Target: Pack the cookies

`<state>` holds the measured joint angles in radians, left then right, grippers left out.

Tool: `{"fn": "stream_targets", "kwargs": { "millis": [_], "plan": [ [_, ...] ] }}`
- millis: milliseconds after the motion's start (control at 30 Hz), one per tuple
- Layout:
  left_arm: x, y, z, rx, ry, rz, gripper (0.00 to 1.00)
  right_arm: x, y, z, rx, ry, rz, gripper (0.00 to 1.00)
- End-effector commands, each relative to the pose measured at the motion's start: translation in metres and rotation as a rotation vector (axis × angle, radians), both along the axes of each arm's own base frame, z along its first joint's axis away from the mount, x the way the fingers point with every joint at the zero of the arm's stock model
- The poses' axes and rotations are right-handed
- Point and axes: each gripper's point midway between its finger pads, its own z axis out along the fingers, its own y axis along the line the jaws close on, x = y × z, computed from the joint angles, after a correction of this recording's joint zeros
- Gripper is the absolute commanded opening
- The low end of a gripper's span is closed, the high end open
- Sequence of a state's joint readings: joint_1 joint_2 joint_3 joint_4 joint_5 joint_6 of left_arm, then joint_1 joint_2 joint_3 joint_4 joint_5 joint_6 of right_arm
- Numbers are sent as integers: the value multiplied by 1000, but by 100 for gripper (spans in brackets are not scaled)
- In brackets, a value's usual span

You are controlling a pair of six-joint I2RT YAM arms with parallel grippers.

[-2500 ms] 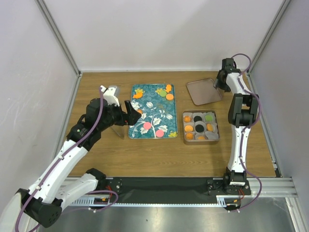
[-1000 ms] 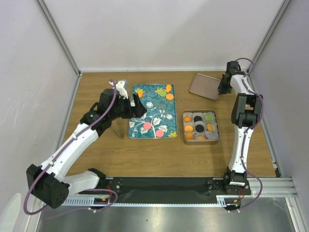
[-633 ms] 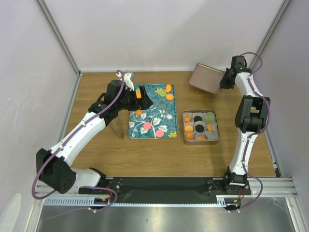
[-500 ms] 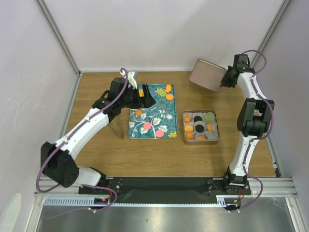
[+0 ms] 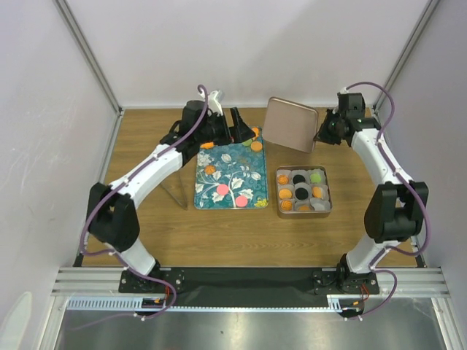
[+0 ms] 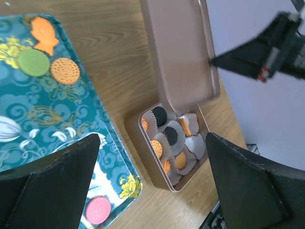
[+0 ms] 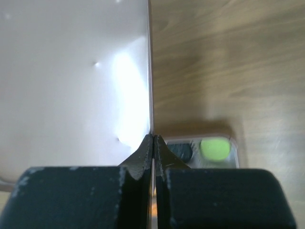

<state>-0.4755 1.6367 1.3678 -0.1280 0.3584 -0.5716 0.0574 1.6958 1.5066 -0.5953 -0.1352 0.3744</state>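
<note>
Most of the cookies are small round discs. Orange and pink ones [image 5: 222,189] lie on the teal tray [image 5: 232,164], and green [image 6: 33,62], orange [image 6: 65,70] and pink [image 6: 98,210] ones show in the left wrist view. Others sit in paper cups inside the square tin [image 5: 303,210], among them a green one [image 7: 214,149]. My left gripper [image 5: 241,125] hovers open over the tray's far end, nothing between its fingers [image 6: 52,191]. My right gripper [image 7: 153,139] is shut on the edge of the tin's lid [image 5: 290,124], holding it tilted in the air beyond the tin.
A clear upright piece [image 5: 175,193] stands on the wood left of the tray. White walls and metal posts close in the table on three sides. The raised lid [image 6: 181,52] hangs close to my left gripper's right side.
My left arm swung from the tray's left side to its far end and its jaws opened fully. My right arm lifted the lid off the table and carried it left, toward the tin.
</note>
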Motion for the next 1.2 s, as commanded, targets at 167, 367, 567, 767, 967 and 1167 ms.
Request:
{"fn": "stream_targets", "kwargs": {
  "millis": [167,367,567,767,967,1167],
  "plan": [
    [15,-34,19,-157,-35,-88,100,-41,35,32,75,-92,88,0],
    [18,-40,6,-171,-6,-103,100,-60,48,30,112,-89,133,0],
    [16,-43,-3,-185,18,-109,93,-71,59,21,126,-72,167,0],
    [11,-45,-11,-186,42,-115,80,-77,66,16,132,-69,186,0],
    [5,-49,-20,-170,74,-124,62,-77,69,20,142,-91,196,0],
    [-3,-49,-23,-169,95,-126,46,-74,70,22,137,-107,204,0]
  ]
}}
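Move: Off to the left hand's right, about 16 cm away and 4 cm farther out, is the lid's middle, some 4 cm lower; the cookie box is about 25 cm right, 11 cm back and 20 cm down, and the teal tray's middle some 5 cm left, level fore and aft, 22 cm below. From the right hand, the box lies about 12 cm back, 2 cm right and 15 cm down; the held lid's middle is 9 cm left and 4 cm farther out. Keeping its pinch on the lid's right edge, the right hand swings the lid back about 8 cm and left some 6 cm, nearly level, with a slight counter-clockwise turn, then all but stops. The left hand moves about 5 cm right and some 3 cm down to meet the lid's left edge, rolls its left side down slightly, and half closes its wide-open fingers around that edge. ##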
